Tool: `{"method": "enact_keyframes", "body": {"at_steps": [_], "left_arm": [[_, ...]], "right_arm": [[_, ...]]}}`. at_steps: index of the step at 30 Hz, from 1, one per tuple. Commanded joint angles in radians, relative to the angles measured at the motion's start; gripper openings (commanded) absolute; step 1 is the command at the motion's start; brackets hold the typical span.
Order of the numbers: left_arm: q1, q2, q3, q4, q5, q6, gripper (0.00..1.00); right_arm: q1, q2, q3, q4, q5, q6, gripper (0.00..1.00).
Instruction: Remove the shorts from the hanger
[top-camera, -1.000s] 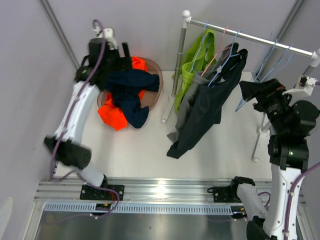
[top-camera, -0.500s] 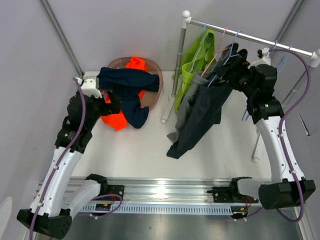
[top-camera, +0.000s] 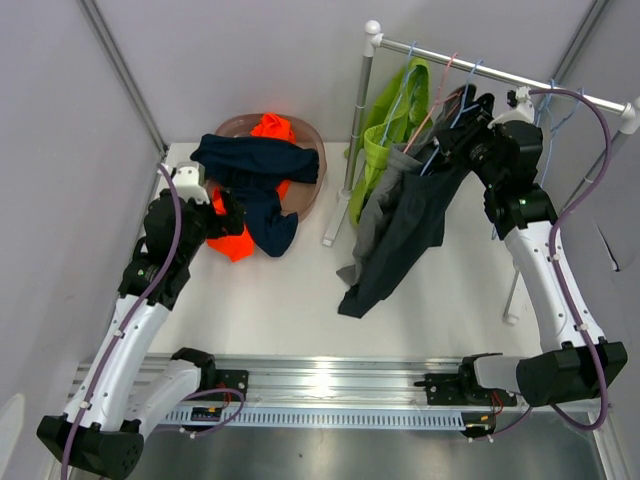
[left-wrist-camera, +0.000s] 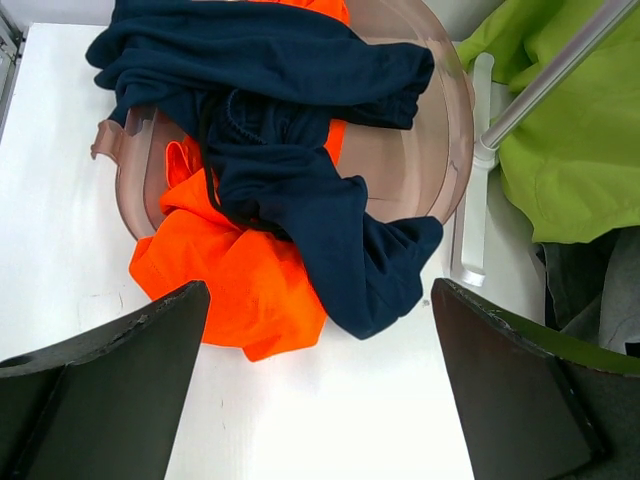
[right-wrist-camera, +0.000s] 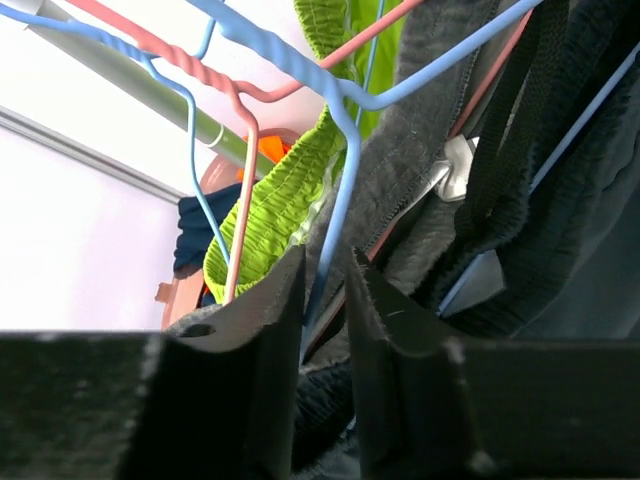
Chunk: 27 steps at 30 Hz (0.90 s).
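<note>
Three shorts hang from wire hangers on the rack (top-camera: 520, 78): lime green (top-camera: 385, 140), grey (top-camera: 375, 212) and dark navy-black (top-camera: 415, 222). My right gripper (top-camera: 462, 128) is up at the dark pair's waistband. In the right wrist view its jaws (right-wrist-camera: 325, 262) stand almost together, closing on a blue hanger wire (right-wrist-camera: 340, 190) that runs through the gap. Lime shorts (right-wrist-camera: 270, 215) hang just behind. My left gripper (top-camera: 228, 210) is open and empty (left-wrist-camera: 320, 300), just in front of the orange shorts (left-wrist-camera: 230, 280) and navy shorts (left-wrist-camera: 290, 170) heaped in the basket (left-wrist-camera: 455, 130).
The rack's left post (top-camera: 358, 110) and its white foot (left-wrist-camera: 470, 200) stand between the basket (top-camera: 312, 135) and the hanging clothes. Empty blue hangers (top-camera: 545, 115) hang further right on the rod. Grey walls close in at the back and on both sides.
My right arm swung in from the right to the hangers and its jaws nearly closed around a blue hanger wire at the dark pair's waistband. My left arm pulled back from the basket towards me, still open.
</note>
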Motion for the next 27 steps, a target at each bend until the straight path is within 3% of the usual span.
{"method": "enact_keyframes", "body": {"at_steps": [1,3,8,10,12,17,20,24,27], "left_arm": [[0.001,-0.019,-0.008,0.046,0.001,0.000,0.99],[-0.001,-0.025,-0.011,0.046,0.002,0.010,0.99],[-0.057,-0.096,0.038,0.052,0.067,0.010,0.99],[-0.097,-0.125,0.078,0.077,0.189,0.007,0.99],[-0.193,-0.114,0.143,0.104,0.314,-0.007,0.99],[-0.356,-0.039,0.179,0.224,0.450,-0.042,0.99],[-0.456,0.017,0.144,0.318,0.492,-0.088,0.99],[-0.586,0.100,0.081,0.567,0.497,-0.135,0.99],[-0.672,0.220,0.119,0.615,0.477,-0.124,0.99]], "right_arm": [[0.004,-0.006,0.008,0.039,0.032,-0.016,0.17],[0.006,-0.009,0.008,0.029,0.032,-0.013,0.00],[0.004,-0.082,0.022,-0.010,0.071,-0.024,0.00],[0.004,-0.117,0.027,-0.022,0.081,-0.028,0.00],[0.004,-0.162,0.041,-0.039,0.081,-0.021,0.00],[0.006,-0.231,0.070,-0.062,0.073,0.015,0.00],[0.007,-0.276,0.070,-0.068,0.056,0.041,0.00],[0.012,-0.311,0.059,-0.071,0.048,0.096,0.00],[0.023,-0.319,0.067,-0.074,0.039,0.116,0.00]]}}
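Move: The near arm of the black shorts' blue hanger already runs between the right fingers; its neck is about 4 cm ahead and 2 cm above. The rail lies some 7 cm ahead, 10 cm above. From the left hand the black shorts' middle is roughly 43 cm right, 5 cm ahead and 10 cm lower; the grey shorts are 38 cm right, 6 cm ahead, 10 cm lower, the lime shorts 34 cm right, 14 cm ahead, level in height. Back and up goes the right hand, about 10 cm back and 8 cm up, once its nearly shut fingers have closed fully to pinch the hanger's near arm beside the neck. The left hand, wide open and empty, swings quickly right, back and up, some 25 cm to the right, turning clockwise about 60 degrees so its fingers swing round towards the hanging black shorts. ##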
